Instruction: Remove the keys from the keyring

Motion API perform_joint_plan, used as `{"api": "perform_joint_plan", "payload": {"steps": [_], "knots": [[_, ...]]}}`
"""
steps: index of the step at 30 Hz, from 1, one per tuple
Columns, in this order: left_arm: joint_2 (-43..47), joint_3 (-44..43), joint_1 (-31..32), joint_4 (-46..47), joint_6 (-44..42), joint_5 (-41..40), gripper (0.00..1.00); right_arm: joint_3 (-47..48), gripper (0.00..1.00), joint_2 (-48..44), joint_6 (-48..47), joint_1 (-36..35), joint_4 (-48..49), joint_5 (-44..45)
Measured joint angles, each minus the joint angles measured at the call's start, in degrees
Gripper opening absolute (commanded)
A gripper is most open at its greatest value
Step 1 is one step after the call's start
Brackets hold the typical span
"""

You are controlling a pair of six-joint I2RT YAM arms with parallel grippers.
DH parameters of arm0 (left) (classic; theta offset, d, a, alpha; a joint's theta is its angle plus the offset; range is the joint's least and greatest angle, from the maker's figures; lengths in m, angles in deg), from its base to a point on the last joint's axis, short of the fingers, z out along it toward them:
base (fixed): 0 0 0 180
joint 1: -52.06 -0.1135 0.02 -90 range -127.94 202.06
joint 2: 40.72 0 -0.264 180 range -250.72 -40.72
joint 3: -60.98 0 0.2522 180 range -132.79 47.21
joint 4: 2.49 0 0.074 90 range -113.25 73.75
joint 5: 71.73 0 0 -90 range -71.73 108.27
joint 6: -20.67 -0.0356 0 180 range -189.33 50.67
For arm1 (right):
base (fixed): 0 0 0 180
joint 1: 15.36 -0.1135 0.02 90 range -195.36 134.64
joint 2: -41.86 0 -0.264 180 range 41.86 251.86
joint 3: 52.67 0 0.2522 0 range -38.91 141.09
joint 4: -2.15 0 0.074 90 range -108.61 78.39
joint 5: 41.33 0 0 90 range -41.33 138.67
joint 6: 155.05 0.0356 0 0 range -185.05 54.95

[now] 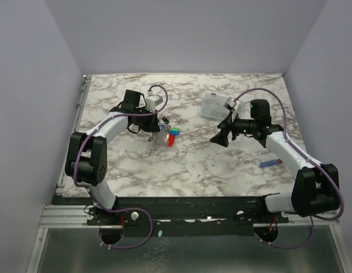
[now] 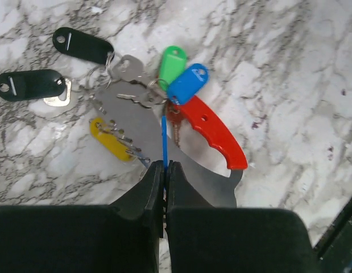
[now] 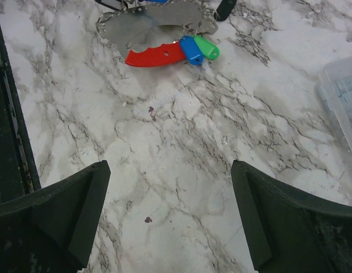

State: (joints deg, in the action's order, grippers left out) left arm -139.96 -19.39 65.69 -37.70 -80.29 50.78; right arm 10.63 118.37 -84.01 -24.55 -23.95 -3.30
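A bunch of keys lies on the marble table: a green tag, a blue tag, a yellow tag and silver keys meet at a small wire keyring. A flat grey metal piece with a red grip lies in the same bunch. My left gripper is shut on a thin blue strip, seen edge-on, that runs up toward the ring. Well to the right of the bunch, my right gripper hangs open over bare marble, holding nothing.
Two black tags, one with a key, lie to the left of the bunch in the left wrist view. A clear compartment box stands at the back. A blue-and-red pen-like stick lies by the right arm.
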Motion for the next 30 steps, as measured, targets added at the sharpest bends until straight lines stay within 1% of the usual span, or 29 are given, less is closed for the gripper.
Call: {"api": "perform_joint_plan", "payload": {"steps": [3, 6, 11, 14, 18, 23, 27, 30], "knots": [[2.25, 0.0, 0.15, -1.62, 0.48, 4.63, 0.0, -0.24, 1.0, 1.01, 0.07, -2.99, 2.54, 0.42], [3.19, 0.0, 0.37, -2.38, 2.08, 8.96, 0.0, -2.4, 1.0, 0.76, -0.37, -7.23, 7.02, 1.62], [3.23, -0.13, 0.44, -3.91, 6.25, 15.67, 0.0, -9.05, 0.99, -0.09, -4.11, -13.92, 16.87, 4.79], [3.23, -0.48, 0.44, -4.44, 8.87, 18.93, 0.0, -11.34, 0.96, 0.2, -6.69, -15.67, 23.26, 5.62], [3.23, -0.76, 0.44, -4.61, 11.19, 21.33, 0.0, -13.86, 0.91, 2.1, -8.76, -18.12, 33.77, 6.4], [3.23, -0.81, 0.44, -4.66, 12.79, 23.23, 0.0, -19.5, 0.84, 5.79, -8.98, -22.58, 48.11, 7.02], [3.23, -0.81, 0.44, -4.66, 13.73, 23.69, 0.0, -21.18, 0.79, 8.04, -7.96, -26.1, 53.96, 7.21], [3.23, -0.81, 0.44, -4.59, 14.27, 23.69, 0.0, -21.2, 0.75, 8.46, -6.23, -27.3, 56.92, 7.13]]}}
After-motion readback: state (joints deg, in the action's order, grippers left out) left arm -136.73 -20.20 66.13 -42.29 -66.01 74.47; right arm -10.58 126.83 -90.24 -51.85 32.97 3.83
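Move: The keyring with its red-handled plate lies under my left hand, whose fingers hold a blue tag: the plate's middle is about 4 cm to its right, 3 cm back and 4 cm below. The green tag lies 6 cm right of that hand, and the two black tags about 3 cm ahead and 3 cm right. From my right hand, the plate is some 20 cm left, 4 cm ahead and 11 cm below; the clear box stands about 15 cm straight ahead. I keep my left fingers shut on the blue tag and lift it about 6 cm, drawing it back and right about as far while the fingertips tilt up towards level. Meanwhile my right hand sweeps some 13 cm left, also coming back and a little down, towards the hanging plate; its wrist rolls some 30 degrees and its open fingers narrow slightly, without visible contact yet. ##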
